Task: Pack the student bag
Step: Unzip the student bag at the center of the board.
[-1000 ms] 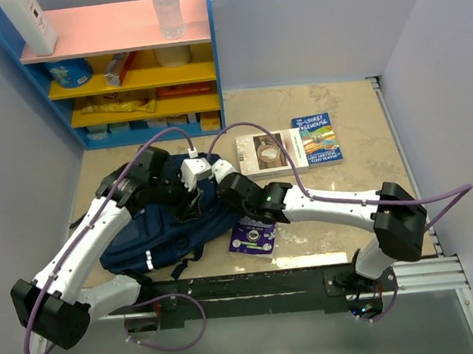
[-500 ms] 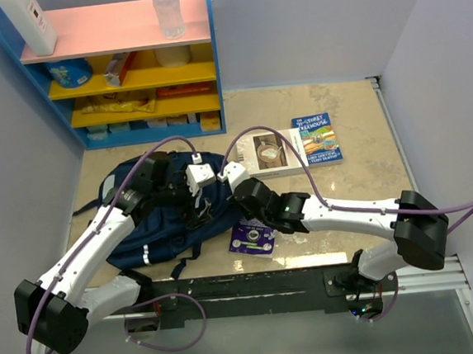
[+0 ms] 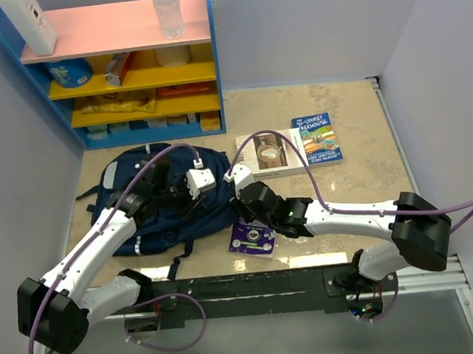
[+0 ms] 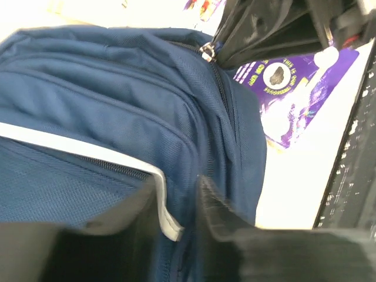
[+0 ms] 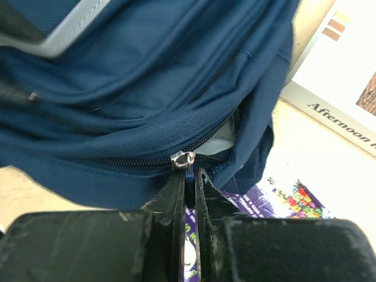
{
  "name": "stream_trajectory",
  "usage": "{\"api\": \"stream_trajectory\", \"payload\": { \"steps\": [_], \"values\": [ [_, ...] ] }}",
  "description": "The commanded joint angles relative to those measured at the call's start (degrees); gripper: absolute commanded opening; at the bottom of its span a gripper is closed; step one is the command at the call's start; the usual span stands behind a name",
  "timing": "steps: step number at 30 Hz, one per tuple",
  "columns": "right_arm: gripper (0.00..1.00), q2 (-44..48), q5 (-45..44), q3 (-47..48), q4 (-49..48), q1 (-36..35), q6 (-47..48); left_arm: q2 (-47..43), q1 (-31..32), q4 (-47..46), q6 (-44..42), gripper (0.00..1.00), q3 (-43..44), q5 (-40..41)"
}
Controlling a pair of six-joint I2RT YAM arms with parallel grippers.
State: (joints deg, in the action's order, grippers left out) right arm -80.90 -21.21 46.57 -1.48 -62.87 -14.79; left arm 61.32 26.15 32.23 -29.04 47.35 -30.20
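Note:
The student bag (image 3: 145, 222), navy with grey trim, lies flat at the left of the table. My left gripper (image 3: 194, 202) sits on its right part. In the left wrist view its jaws (image 4: 179, 202) pinch a fold of the bag's fabric (image 4: 106, 117) beside a grey trim stripe (image 4: 167, 220). My right gripper (image 3: 229, 201) is at the bag's right edge. In the right wrist view it (image 5: 189, 176) is shut on the blue pull tab under the silver zipper slider (image 5: 183, 158). The zip to the right of the slider gapes a little.
A purple booklet (image 3: 253, 239) lies just right of the bag, under my right gripper. A white book (image 3: 269, 153) and a blue book (image 3: 316, 137) lie behind it. A blue shelf unit (image 3: 128, 70) with a bottle (image 3: 166, 9) stands at the back left.
The bag has shifted toward the back and slightly right. My left gripper let go and closed again on the bag's fabric. The right gripper kept hold of the zipper pull.

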Motion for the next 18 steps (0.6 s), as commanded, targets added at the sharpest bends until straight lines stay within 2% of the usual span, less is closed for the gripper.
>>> {"api": "stream_trajectory", "payload": {
  "steps": [1,6,11,13,18],
  "values": [
    [0.00,3.4,2.3,0.4,-7.4,-0.1,-3.7,0.6,-0.4,-9.6,-0.3,0.00,-0.6,4.0],
    [0.00,2.2,4.6,2.6,-3.4,-0.1,-2.4,1.3,-0.4,-12.6,6.1,0.00,0.7,8.8],
    [0.00,2.2,5.1,3.7,-0.7,-0.8,-3.8,2.0,-0.8,-13.9,17.9,0.00,5.3,14.4],
    [0.00,1.7,4.2,4.6,0.4,-2.2,-4.1,2.4,-0.8,-13.7,21.8,0.00,6.7,14.6],
    [0.00,-0.6,1.4,9.9,1.3,-6.3,-4.5,2.8,-2.4,-13.7,24.6,0.00,6.6,13.7]
  ]
}}
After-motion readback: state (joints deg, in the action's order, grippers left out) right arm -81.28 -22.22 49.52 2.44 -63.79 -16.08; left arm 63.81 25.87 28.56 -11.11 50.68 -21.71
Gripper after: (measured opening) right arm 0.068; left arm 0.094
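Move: The bag fold beside the end of the white trim lies right between the left hand's half-closed fingers, about 1 cm below them. The zip slider is some 11 cm right, 2 cm back and 3 cm lower. The purple book lies about 15 cm right, 9 cm back and 11 cm down; the white book is 24 cm right, 13 cm ahead and 11 cm down. The right fingers already hold the pull tab, the slider 1 cm ahead and 1 cm left of them, 1 cm down. The left fingers finish closing and pinch the bag's fabric beside the white trim, dipping slightly. The left hand then draws the fold forward about 3 cm, turning nearly 20 degrees counter-clockwise and rising some 2 cm towards the end. The right hand keeps its pinch on the zip's pull tab and stays almost in place, steadying that side. ##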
